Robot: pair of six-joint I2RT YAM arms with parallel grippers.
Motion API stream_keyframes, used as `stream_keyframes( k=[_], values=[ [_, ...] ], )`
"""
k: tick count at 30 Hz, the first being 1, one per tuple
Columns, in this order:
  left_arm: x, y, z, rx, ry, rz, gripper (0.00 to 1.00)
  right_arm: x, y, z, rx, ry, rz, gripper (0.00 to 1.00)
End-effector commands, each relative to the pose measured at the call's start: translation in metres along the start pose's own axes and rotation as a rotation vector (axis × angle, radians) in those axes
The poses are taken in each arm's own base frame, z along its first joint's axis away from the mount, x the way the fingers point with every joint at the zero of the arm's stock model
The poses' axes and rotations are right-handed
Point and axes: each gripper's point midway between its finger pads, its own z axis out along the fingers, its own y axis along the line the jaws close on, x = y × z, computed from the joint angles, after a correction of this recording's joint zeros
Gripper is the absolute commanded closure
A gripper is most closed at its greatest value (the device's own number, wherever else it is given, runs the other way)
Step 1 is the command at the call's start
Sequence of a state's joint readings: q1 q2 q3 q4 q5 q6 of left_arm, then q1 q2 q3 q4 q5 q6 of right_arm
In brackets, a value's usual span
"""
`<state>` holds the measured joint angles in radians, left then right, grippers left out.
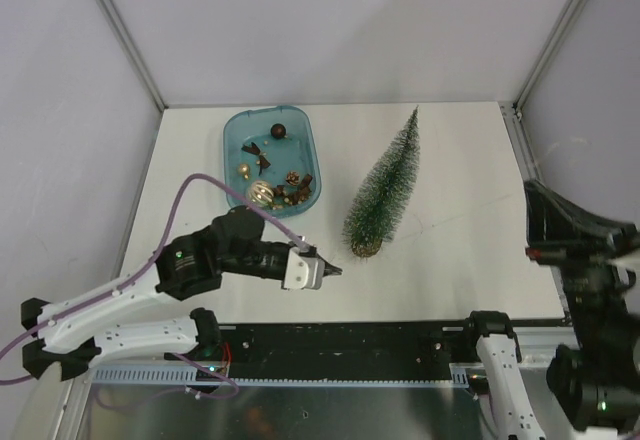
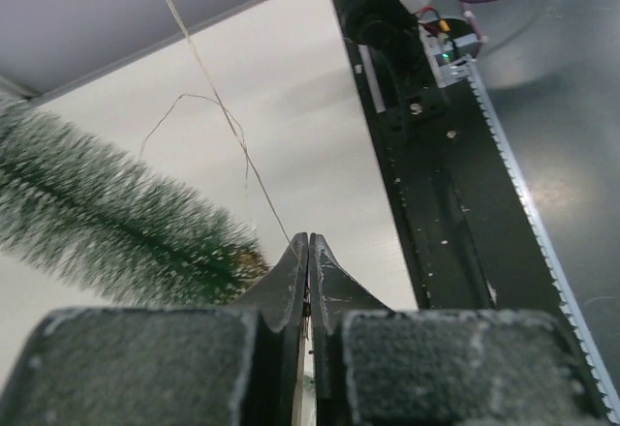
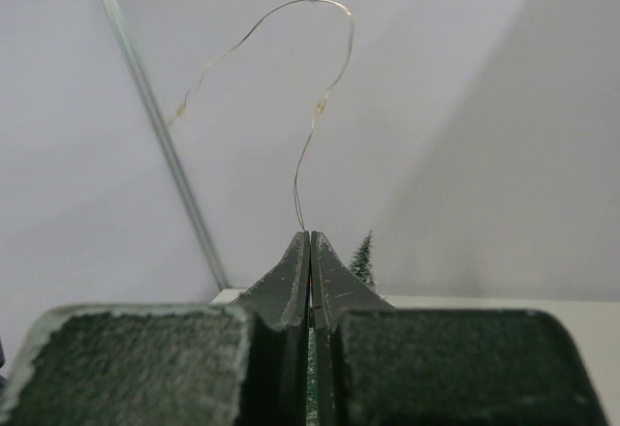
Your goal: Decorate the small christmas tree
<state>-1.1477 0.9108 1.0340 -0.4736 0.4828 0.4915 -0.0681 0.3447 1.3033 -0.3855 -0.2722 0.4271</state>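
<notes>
The small christmas tree (image 1: 385, 185) stands upright on the white table, right of the blue tray; it also shows in the left wrist view (image 2: 97, 208) and far off in the right wrist view (image 3: 363, 259). My left gripper (image 1: 335, 271) is raised well above the table, near the tree, and is shut (image 2: 308, 237) on a thin wire string (image 2: 221, 106). My right gripper (image 1: 533, 192) is raised high at the table's right side, also shut (image 3: 309, 234) on the wire (image 3: 315, 116), which loops up above it.
A blue tray (image 1: 228, 145) at the back left holds a gold ball (image 1: 261, 193), a brown ball (image 1: 279, 130) and several small ornaments. A black rail (image 1: 350, 340) runs along the near edge. Grey walls with metal posts enclose the table.
</notes>
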Motion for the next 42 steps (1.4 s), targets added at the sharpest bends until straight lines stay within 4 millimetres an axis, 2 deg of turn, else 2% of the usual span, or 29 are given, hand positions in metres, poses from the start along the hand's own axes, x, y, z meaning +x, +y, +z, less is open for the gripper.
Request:
stream_keyframes(
  k=[1,8,15,17,22,26,29,35,42],
  values=[
    [0.022,0.011,-0.022,-0.126,0.066,0.014,0.98,-0.015,0.010,0.045,-0.119,-0.062,-0.002,1.00],
    [0.048,0.042,-0.048,-0.290,0.128,-0.016,0.97,-0.005,0.002,0.099,-0.199,-0.052,0.043,1.00],
    [0.089,0.056,-0.067,-0.372,0.218,-0.033,0.96,0.005,-0.015,0.148,-0.229,-0.081,0.029,1.00],
    [0.103,0.061,-0.074,-0.399,0.249,-0.042,0.96,0.010,-0.015,0.161,-0.245,-0.075,0.027,1.00],
    [0.133,0.072,-0.086,-0.450,0.318,-0.098,0.96,0.032,-0.002,0.191,-0.270,-0.050,-0.030,1.00],
    [0.141,0.085,-0.088,-0.464,0.341,-0.123,0.96,0.041,0.003,0.209,-0.263,-0.038,-0.086,1.00],
    [0.141,0.103,-0.086,-0.491,0.339,-0.140,0.97,0.047,-0.001,0.220,-0.247,-0.040,-0.109,1.00],
    [0.144,0.155,-0.084,-0.584,0.340,-0.178,0.98,0.065,-0.019,0.242,-0.203,-0.028,-0.157,1.00],
    [0.154,0.222,-0.097,-0.824,0.370,-0.130,0.98,0.075,-0.046,0.255,-0.169,-0.027,-0.146,1.00]
  ],
)
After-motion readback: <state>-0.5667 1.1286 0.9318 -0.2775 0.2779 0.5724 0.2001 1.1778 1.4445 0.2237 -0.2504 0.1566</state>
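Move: The tree the light string is being wound on stands about 18 cm ahead and 8 cm right of the left hand; from the right hand it is roughly 16 cm ahead, 21 cm left and 28 cm lower at its middle. From the left hand, the battery box lies some 14 cm ahead, 7 cm left, 29 cm below, and the blue bin about 46 cm ahead, 20 cm left. Both hands, still pinching the light string, swing some 25 cm forward past the tree's sides, the left sinking. ##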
